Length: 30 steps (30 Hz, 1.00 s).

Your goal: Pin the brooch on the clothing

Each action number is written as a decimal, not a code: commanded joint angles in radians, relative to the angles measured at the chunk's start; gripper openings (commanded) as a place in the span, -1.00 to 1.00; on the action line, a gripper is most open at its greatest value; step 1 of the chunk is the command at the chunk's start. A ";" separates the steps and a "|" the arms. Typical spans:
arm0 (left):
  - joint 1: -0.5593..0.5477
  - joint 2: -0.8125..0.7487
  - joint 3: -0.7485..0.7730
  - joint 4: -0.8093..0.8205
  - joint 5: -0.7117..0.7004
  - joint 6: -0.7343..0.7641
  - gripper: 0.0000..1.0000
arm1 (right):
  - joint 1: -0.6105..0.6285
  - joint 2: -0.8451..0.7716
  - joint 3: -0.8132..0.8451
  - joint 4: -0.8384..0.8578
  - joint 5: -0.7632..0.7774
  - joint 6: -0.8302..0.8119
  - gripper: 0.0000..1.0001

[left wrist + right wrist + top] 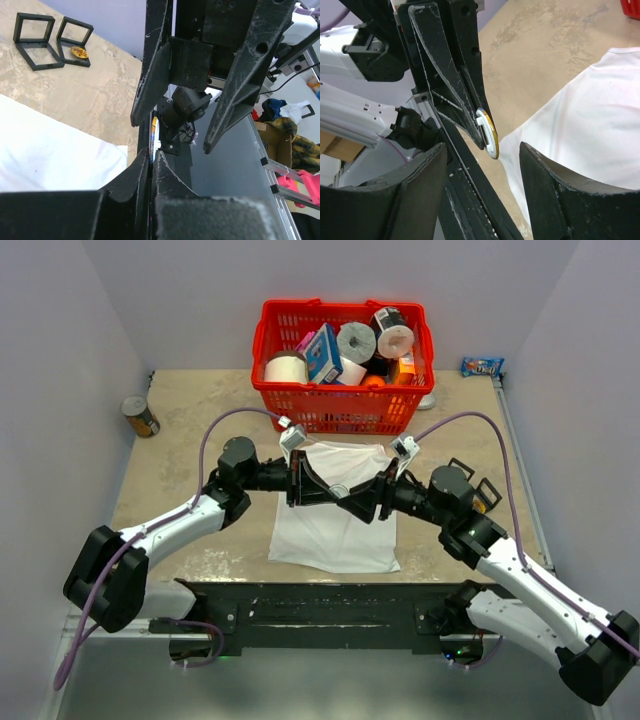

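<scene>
The clothing, a white T-shirt, lies flat on the table in front of the arm bases. Both grippers meet high above its upper part. My left gripper is shut on the brooch, a small white-and-gold disc seen edge-on between its fingertips. In the left wrist view the brooch pokes up from the left gripper. My right gripper stands open, one finger on either side of the brooch and not touching it. The T-shirt shows white beyond it.
A red basket full of paper rolls and boxes stands just behind the shirt. A can is at the far left and a blue packet at the far right. Black display frames lie right of the shirt.
</scene>
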 commanded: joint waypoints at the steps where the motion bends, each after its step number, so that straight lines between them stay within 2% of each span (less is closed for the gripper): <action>1: 0.004 -0.022 -0.002 0.077 -0.005 -0.031 -1.00 | 0.002 0.010 0.012 0.109 0.036 0.028 0.21; 18: 0.002 -0.024 -0.002 0.075 -0.005 -0.029 -1.00 | 0.002 0.053 0.015 0.126 0.039 0.016 -0.34; 24: 0.001 -0.024 0.000 0.071 -0.004 -0.023 -1.00 | 0.002 0.065 0.015 0.111 0.065 0.008 -0.67; 30: -0.007 -0.024 0.011 0.039 -0.004 0.003 -1.00 | 0.003 0.096 0.032 0.078 0.103 -0.007 -0.80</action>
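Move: The brooch, gripped at its edge by the left fingertips, has its middle about 2 cm to the right of the left hand, level with it. From the open right hand the brooch is about 2 cm ahead and 2 cm left, at the same height. Some 20 cm below that hand, the shirt's middle is about 4 cm ahead and 2 cm left; the open case with another brooch is about 5 cm ahead and 27 cm right. The right fingers close from well open to nearly shut, coming to pinch the free edge of the brooch while the left hand stays put and keeps its own pinch. To get there the right hand eases about 2 cm forward and nearly 1 cm left, rising a touch and sinking back, with scarcely any wrist turn. ##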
